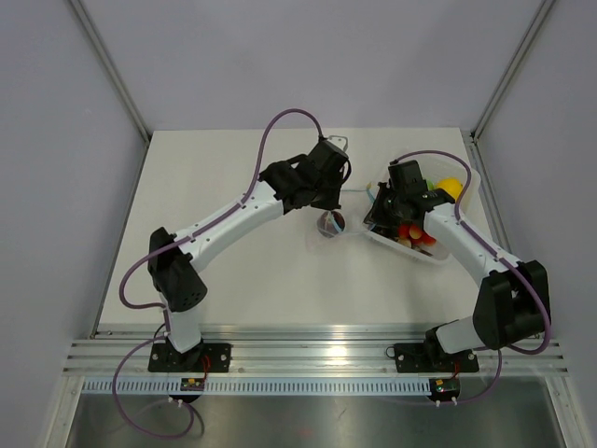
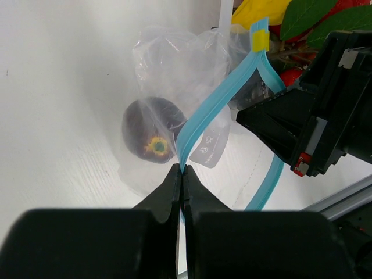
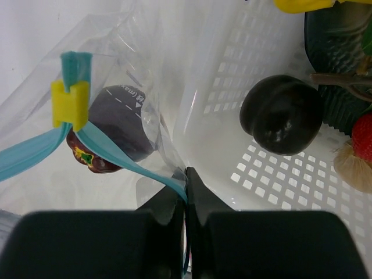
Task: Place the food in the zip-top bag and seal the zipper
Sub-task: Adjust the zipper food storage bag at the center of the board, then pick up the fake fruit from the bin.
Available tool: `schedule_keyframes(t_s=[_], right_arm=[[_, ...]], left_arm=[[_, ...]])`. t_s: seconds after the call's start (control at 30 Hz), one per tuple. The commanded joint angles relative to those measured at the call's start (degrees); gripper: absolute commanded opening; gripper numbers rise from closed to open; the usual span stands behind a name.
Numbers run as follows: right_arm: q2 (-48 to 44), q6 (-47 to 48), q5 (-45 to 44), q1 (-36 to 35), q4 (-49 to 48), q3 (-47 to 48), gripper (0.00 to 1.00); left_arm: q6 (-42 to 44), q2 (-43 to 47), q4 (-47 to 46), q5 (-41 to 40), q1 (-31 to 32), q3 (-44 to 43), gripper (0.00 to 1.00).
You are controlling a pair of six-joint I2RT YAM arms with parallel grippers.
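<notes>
The zip-top bag (image 2: 168, 64) is a clear pouch hanging between my two grippers, with a dark maroon fruit (image 2: 148, 136) inside it. In the left wrist view my left gripper (image 2: 183, 171) is shut on one strip of the blue zipper (image 2: 224, 93). A yellow slider (image 2: 260, 40) sits at the strip's far end. My right gripper (image 3: 186, 174) is shut on the zipper (image 3: 116, 154) too, close to the slider (image 3: 70, 104), and the mouth gapes between the two strips. From above, the bagged fruit (image 1: 331, 224) lies between both grippers.
A white perforated basket (image 3: 232, 70) stands right beside the bag, holding a dark plum (image 3: 282, 113), a red strawberry (image 3: 363, 136) and a yellow piece (image 3: 302, 4). From above, the basket (image 1: 448, 259) sits under the right arm. Grey walls close in the table's sides.
</notes>
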State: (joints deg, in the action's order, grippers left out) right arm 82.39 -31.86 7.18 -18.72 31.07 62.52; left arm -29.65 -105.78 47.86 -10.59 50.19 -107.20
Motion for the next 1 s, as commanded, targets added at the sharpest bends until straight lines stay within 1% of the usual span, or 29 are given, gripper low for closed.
schedule_keyframes(t_s=[0.0,0.1,0.13,0.17,0.2,0.23,0.27,0.3,0.4,0.43,0.53,0.77,0.8,0.83,0.87,0.97], right_arm=[[-2.06,0.21,1.08,-0.53,-1.28,2.25,0.04],[-0.57,0.57,1.61,-0.96,-0.92,3.39,0.03],[-0.13,0.74,1.78,-1.05,-0.92,3.74,0.05],[0.14,0.92,2.05,-1.23,-0.75,4.44,0.09],[0.57,1.01,2.14,-1.58,-0.57,5.06,0.21],[1.28,1.09,2.40,-2.02,0.04,5.59,0.41],[1.54,1.27,2.49,-2.28,0.39,6.90,0.64],[1.63,1.62,2.31,-2.46,0.83,7.52,0.68],[0.23,2.06,-0.84,-2.55,1.97,9.19,0.69],[-0.82,2.06,-4.07,-2.64,2.41,9.54,0.69],[-1.09,3.03,-8.66,-1.41,3.82,11.39,0.69],[5.14,5.22,-8.06,7.55,5.23,14.47,0.70],[5.58,5.66,-8.41,8.95,5.14,14.47,0.70],[6.46,6.36,-8.85,9.40,4.71,14.47,0.76],[6.99,7.24,-9.20,9.67,4.70,15.17,0.78],[10.15,10.84,-11.74,10.02,5.84,18.06,0.80]], left_arm=[[0.47,3.03,-0.84,-2.14,-0.89,1.28,0.00],[0.82,4.52,-0.04,-4.52,-1.94,3.30,0.00],[0.99,4.87,-0.04,-5.05,-2.12,3.92,0.00],[1.17,5.23,0.13,-5.66,-2.29,4.53,0.00],[1.35,5.49,0.39,-8.19,-2.21,5.24,0.00],[1.44,5.58,0.83,-9.09,-2.12,5.42,0.00],[1.70,5.67,1.62,-9.88,-2.21,5.51,0.00],[1.79,5.76,1.97,-11.19,-2.21,5.59,0.00],[1.96,6.02,2.94,-12.61,-2.21,5.68,0.00],[2.05,6.11,2.94,-12.70,-2.21,5.77,0.00],[2.05,6.64,2.60,-12.70,-2.21,6.30,0.00],[2.14,6.99,2.15,-11.65,-2.21,6.73,0.00],[2.23,7.16,2.24,-11.65,-2.21,7.00,0.00],[2.31,7.42,1.98,-11.65,-2.21,7.26,0.00],[2.49,7.51,1.89,-11.56,-2.21,7.44,0.00],[2.75,7.52,1.80,-11.91,-2.21,7.44,0.00]])
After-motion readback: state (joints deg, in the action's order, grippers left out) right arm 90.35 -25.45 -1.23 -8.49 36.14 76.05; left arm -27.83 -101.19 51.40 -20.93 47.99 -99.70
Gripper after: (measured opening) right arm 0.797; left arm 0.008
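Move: The left hand holds one side of the bag's rim, with the board's centre about 9 cm to its left and 20 cm below; the bagged dark fruit hangs 3 cm left, 1 cm ahead and 14 cm below. The right hand pinches the opposite rim; the basket's yellow fruit lies some 8 cm ahead, 6 cm right, the black plum 2 cm ahead, 4 cm right, both roughly 9 cm below. Right hand lets go of the rim, swinging 11 cm right-forward over the basket; left draws bag 7 cm left. ##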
